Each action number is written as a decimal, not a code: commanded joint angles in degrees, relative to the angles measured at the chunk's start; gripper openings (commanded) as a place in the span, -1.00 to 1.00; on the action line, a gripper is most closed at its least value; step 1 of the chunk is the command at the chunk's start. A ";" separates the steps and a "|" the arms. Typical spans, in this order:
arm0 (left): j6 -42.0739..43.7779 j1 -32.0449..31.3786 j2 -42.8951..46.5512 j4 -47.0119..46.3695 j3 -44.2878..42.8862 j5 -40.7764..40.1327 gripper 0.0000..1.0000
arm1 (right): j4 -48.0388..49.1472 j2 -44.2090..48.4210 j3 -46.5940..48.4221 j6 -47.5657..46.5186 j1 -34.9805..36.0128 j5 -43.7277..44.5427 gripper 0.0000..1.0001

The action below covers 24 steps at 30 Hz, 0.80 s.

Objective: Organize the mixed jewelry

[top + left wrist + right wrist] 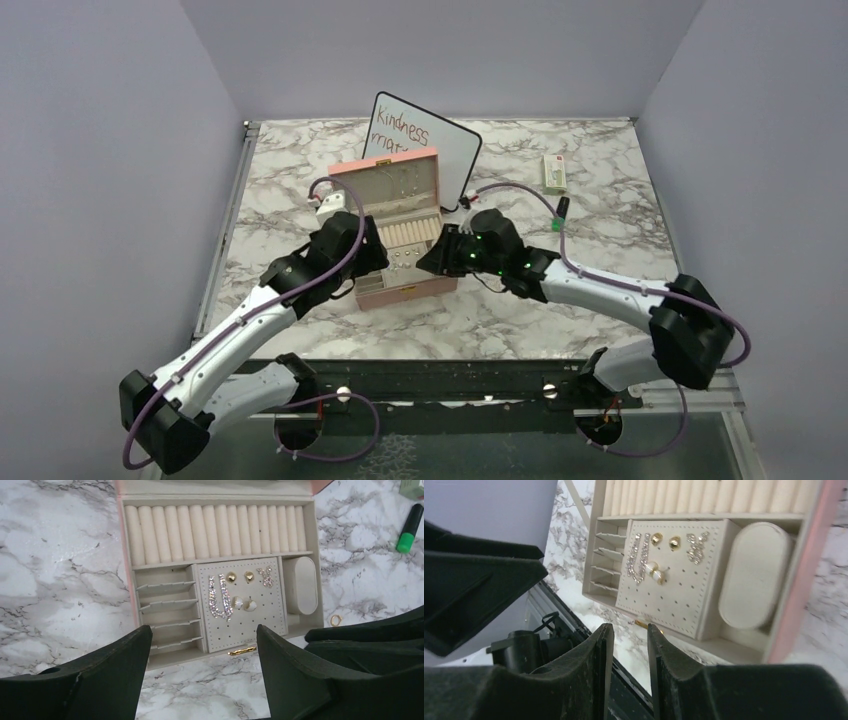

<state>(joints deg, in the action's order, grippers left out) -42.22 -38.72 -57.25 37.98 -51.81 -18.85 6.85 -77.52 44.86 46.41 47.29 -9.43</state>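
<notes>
The pink box (347, 171) lies open on the marble, its cream tray (128, 575) showing ring rolls and a perforated panel. Pinned on that panel are gold studs (231, 576), glittering drop earrings (220, 597) and pearl pieces (243, 603). A gold ring (335, 620) lies on the marble just right of the box. A small gold bar piece (242, 651) rests at the box's front edge. My left gripper (204, 632) hangs open over the front of the tray, holding nothing. My right gripper (630, 628) hovers beside it, a narrow empty gap between its fingers.
A whiteboard (440, 140) with handwriting leans behind the box. A white-green packet (554, 172) lies at the back right, and a green marker (410, 529) lies right of the box. Both grippers crowd the box's front edge.
</notes>
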 commanded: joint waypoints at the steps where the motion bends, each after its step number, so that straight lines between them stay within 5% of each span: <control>1: -6.16 0.22 7.07 -6.23 5.38 -7.62 0.56 | -3.49 -7.13 6.90 -1.16 4.31 8.24 -0.34; 9: -4.02 0.27 11.72 -8.42 8.03 -14.09 0.58 | -5.45 -15.03 13.39 -0.29 6.67 12.13 -0.47; 24: 0.53 0.40 9.13 -10.46 8.66 -14.51 0.62 | -5.89 -19.06 16.40 -0.28 6.78 14.77 -0.69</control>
<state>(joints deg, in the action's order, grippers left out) -43.44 -38.68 -47.62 29.58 -43.42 -31.77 2.39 -95.35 59.46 46.44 53.69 2.22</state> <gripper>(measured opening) 0.809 0.161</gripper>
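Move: The pearl earrings on the box's pad lie about 6 cm to the right hand's left, 3 cm ahead and 6 cm below. The gold studs sit 3 cm farther out than the pearls, the sparkly earrings 3 cm to the left of the pearls, and the oval case 7 cm to the right of the pearls and 2 cm farther out. From the left hand, the pearls are roughly 7 cm right, 3 cm ahead and 8 cm below. Closing, the right hand reaches 5 cm left, down and forward towards the pearl earrings; the left withdraws leftward. ##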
